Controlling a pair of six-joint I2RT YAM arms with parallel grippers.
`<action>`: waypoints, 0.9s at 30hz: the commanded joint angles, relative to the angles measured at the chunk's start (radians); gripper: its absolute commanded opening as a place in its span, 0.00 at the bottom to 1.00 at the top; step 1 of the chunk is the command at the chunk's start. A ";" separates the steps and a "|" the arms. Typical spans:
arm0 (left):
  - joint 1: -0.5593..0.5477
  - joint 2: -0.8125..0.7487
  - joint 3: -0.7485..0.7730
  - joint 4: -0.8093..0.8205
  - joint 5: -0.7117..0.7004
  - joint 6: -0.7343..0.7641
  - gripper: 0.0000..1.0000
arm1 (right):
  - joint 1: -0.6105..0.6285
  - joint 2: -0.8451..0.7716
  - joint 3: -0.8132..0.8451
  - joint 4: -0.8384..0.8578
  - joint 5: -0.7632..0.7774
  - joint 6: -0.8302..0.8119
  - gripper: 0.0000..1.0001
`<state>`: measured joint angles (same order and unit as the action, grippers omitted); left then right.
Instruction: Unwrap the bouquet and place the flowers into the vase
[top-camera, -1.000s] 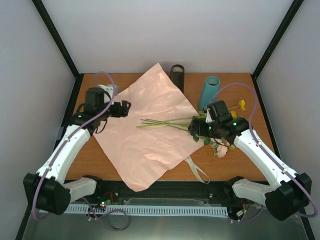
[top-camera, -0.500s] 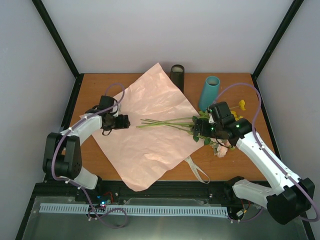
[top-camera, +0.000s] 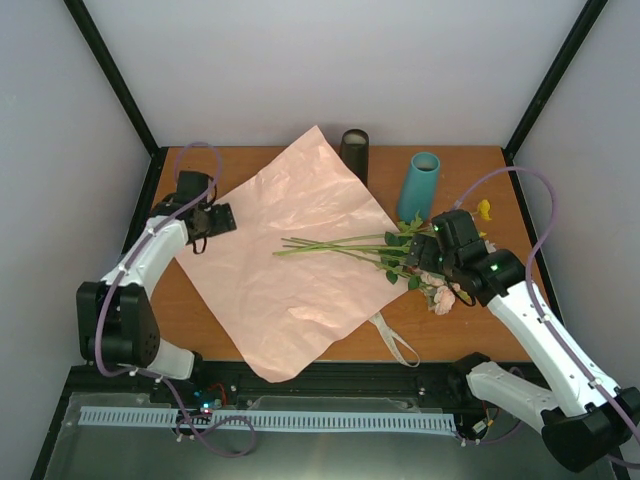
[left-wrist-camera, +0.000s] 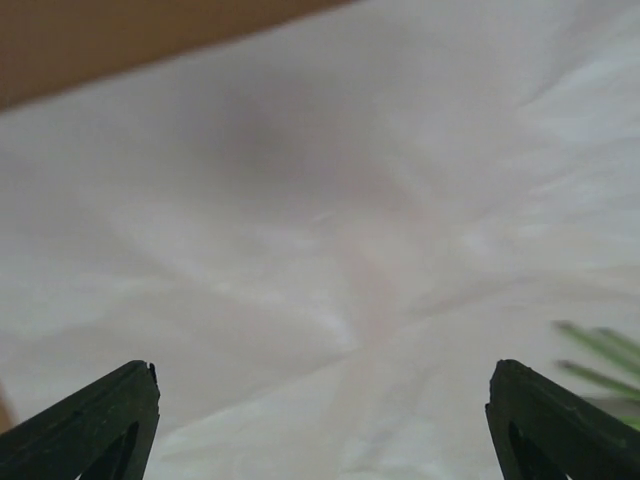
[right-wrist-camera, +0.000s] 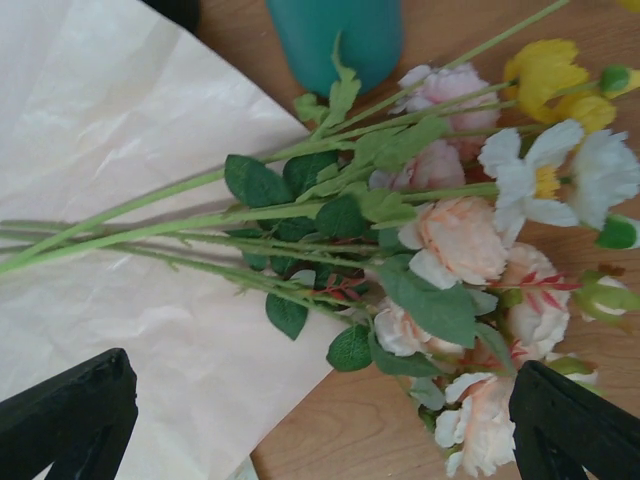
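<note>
The bouquet lies undone: its pink paper sheet (top-camera: 290, 270) is spread flat on the table, and the flowers (top-camera: 400, 255) lie across its right edge. Green stems (right-wrist-camera: 170, 225) point left; peach, white and yellow heads (right-wrist-camera: 465, 240) rest on the wood. The teal vase (top-camera: 420, 185) stands upright just behind them and shows in the right wrist view (right-wrist-camera: 335, 35). My right gripper (top-camera: 418, 258) hovers open over the leafy middle of the flowers (right-wrist-camera: 325, 420), holding nothing. My left gripper (top-camera: 222, 218) is open above the sheet's left edge (left-wrist-camera: 325, 420), over bare paper (left-wrist-camera: 320, 230).
A dark cylinder (top-camera: 355, 150) stands at the back, by the sheet's far corner. The beige ribbon (top-camera: 397, 342) lies loose near the front edge, right of the sheet. A yellow blossom (top-camera: 484, 209) lies right of the vase. Frame posts rise at the back corners.
My left gripper has drawn back to the left, toward the sheet's edge. My right gripper has shifted slightly right and nearer over the flowers. Paper and flowers lie as before.
</note>
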<state>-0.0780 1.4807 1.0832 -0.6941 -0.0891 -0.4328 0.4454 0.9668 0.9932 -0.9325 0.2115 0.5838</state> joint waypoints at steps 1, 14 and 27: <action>-0.085 -0.064 0.083 0.155 0.173 0.124 0.89 | -0.005 -0.012 0.017 0.004 0.111 0.047 1.00; -0.362 0.170 0.217 0.336 0.590 0.602 0.82 | -0.007 -0.033 -0.009 0.063 0.119 -0.005 1.00; -0.451 0.548 0.516 0.252 0.634 0.707 0.69 | -0.007 -0.098 -0.117 0.161 0.131 -0.057 1.00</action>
<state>-0.4946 1.9762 1.5387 -0.4263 0.5079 0.2173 0.4442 0.8764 0.9001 -0.8356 0.3145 0.5594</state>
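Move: Some 27 cm to the right of the left hand, about level with it and 10 cm below, lie the bare flower stems on the opened pink paper, whose middle is roughly 18 cm right and 6 cm back. The black vase stands about 35 cm right and 15 cm ahead; the teal vase some 51 cm right and 8 cm ahead. From the right hand the bare stems lie about 22 cm left, 9 cm ahead and 18 cm down. Swinging right across the paper by about 30 cm, the left hand arcs up some 8 cm and then sinks most of that again, edging forward near the end, to come in just above the bare stems. On the way its wrist turns clockwise some 70 degrees and its open fingers narrow by about a quarter, without closing on anything. ##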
